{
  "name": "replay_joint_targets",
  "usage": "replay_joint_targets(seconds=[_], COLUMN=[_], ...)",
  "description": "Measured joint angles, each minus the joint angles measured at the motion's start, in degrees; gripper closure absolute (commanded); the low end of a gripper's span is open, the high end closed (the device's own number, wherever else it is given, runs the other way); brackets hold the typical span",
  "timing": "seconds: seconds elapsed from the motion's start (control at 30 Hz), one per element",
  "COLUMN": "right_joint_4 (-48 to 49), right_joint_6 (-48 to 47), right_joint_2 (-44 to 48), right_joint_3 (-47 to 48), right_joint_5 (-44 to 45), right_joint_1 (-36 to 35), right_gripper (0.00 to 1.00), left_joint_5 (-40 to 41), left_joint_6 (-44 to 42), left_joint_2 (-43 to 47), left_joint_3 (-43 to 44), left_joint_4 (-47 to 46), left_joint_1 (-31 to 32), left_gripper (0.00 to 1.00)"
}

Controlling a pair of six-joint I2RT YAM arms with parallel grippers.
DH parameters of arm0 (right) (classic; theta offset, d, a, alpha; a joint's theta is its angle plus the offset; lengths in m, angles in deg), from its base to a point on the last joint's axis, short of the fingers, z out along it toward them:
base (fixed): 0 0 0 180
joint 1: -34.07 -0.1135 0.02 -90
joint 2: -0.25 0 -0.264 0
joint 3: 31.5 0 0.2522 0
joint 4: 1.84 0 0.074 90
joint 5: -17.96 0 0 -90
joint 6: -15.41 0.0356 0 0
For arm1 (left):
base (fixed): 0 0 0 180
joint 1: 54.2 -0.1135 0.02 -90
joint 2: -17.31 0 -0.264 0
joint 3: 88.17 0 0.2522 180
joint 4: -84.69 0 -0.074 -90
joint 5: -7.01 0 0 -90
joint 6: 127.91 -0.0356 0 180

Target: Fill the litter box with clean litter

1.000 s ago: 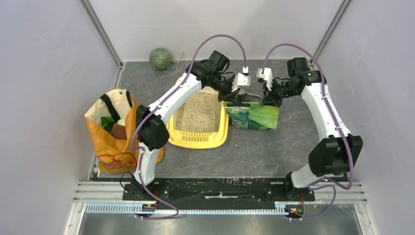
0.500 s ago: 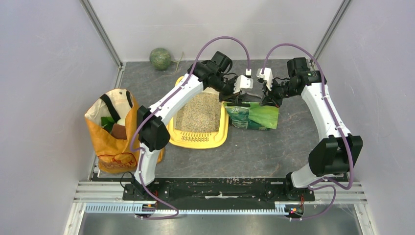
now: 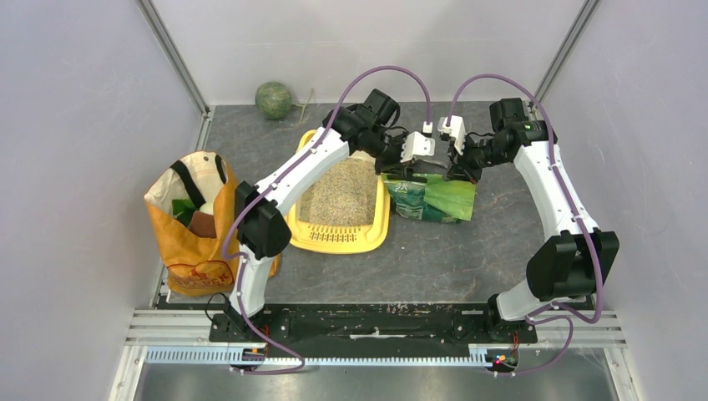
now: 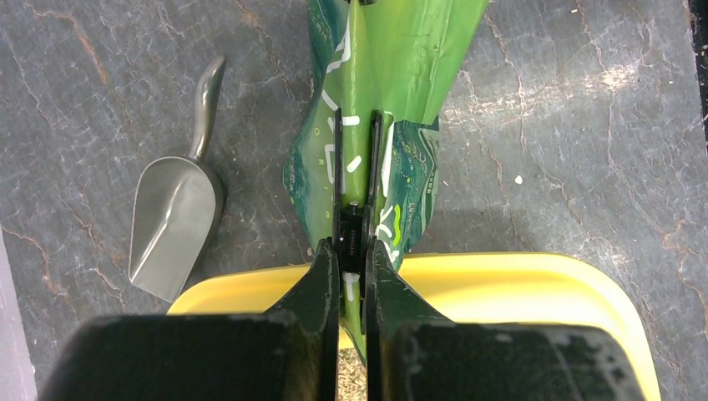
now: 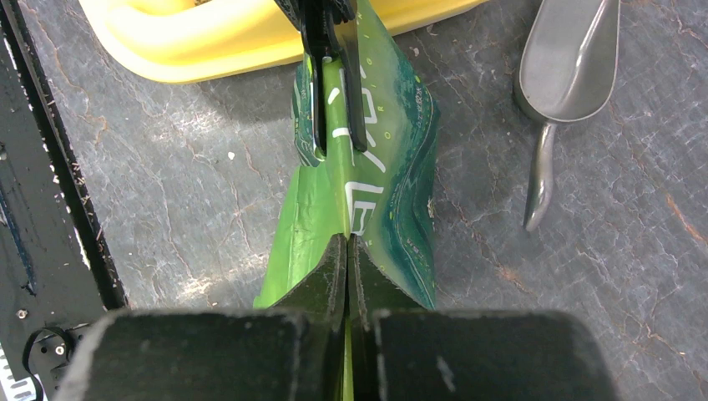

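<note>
The yellow litter box (image 3: pixel 380 230) lies left of centre with beige clean litter (image 3: pixel 338 192) spread over its floor. A glossy green bag (image 3: pixel 436 199) hangs just right of it, held stretched between both grippers. My left gripper (image 3: pixel 398 170) is shut on the bag's end at the box's rim. My right gripper (image 3: pixel 457 172) is shut on the opposite end. In the left wrist view the gripper (image 4: pixel 353 247) pinches the green bag (image 4: pixel 392 58) above the litter box's rim (image 4: pixel 509 284). The right wrist view shows the gripper (image 5: pixel 346 243) clamped on the bag's fold (image 5: pixel 392 196).
A grey metal scoop (image 4: pixel 171 224) lies on the table behind the bag, beside the box's far corner. An orange shopping bag (image 3: pixel 190 225) stands at the left wall. A green round fruit (image 3: pixel 273 100) sits at the back left corner. Walls close in both sides.
My left wrist has shifted slightly to the right toward the right gripper. The bag and the right arm have hardly moved.
</note>
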Motion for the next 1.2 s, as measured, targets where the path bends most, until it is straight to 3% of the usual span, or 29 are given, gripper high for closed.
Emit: replay_joint_targets(seconds=[0.4, 0.47, 0.6, 0.67, 1.03, 1.2], right_joint_4=[0.00, -0.02, -0.02, -0.02, 0.02, 0.02], right_joint_6=[0.11, 0.13, 0.13, 0.13, 0.11, 0.09], right_joint_2=[0.00, 0.00, 0.00, 0.00, 0.00, 0.00], right_joint_3=[-0.02, -0.02, -0.02, -0.02, -0.02, -0.02], right_joint_5=[0.02, 0.02, 0.00, -0.07, -0.26, -0.26], right_joint_1=[0.00, 0.00, 0.00, 0.00, 0.04, 0.20], right_gripper=[1.00, 1.00, 1.00, 1.00, 1.00, 1.00], left_joint_5=[2.38, 2.51, 2.58, 2.91, 3.28, 2.78], left_joint_6=[-0.37, -0.42, -0.42, -0.35, 2.75, 3.65], left_joint_2=[0.00, 0.00, 0.00, 0.00, 1.73, 6.62], left_joint_3=[0.33, 0.35, 0.37, 0.37, -5.92, -9.86], left_joint_4=[0.24, 0.26, 0.26, 0.31, -2.49, -3.39], left_joint_1=[0.85, 0.90, 0.94, 1.05, 1.09, -0.02], left_gripper=[0.98, 0.89, 0.56, 0.45, 0.37, 0.35])
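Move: The black clip straddles the folded top of the litter bag, its handles already squeezed between the left fingers, its middle roughly 1 cm right of and 1 cm below that hand. From the same hand, the bag's body lies about 7 cm right, 2 cm back and 10 cm down, the scoop some 9 cm ahead and 7 cm right, and the litter box 17 cm left and 3 cm back. From the right hand, the clip is about 12 cm left and 1 cm ahead. The clip's handles are let go: after a short hold the left fingers spread wide, and the open hand dips about 2 cm around them. It then rises back nearly as far while drawing some 2 cm left, towards the litter box, and a little back. The right hand stays put, fingers shut on the bag's folded edge. ##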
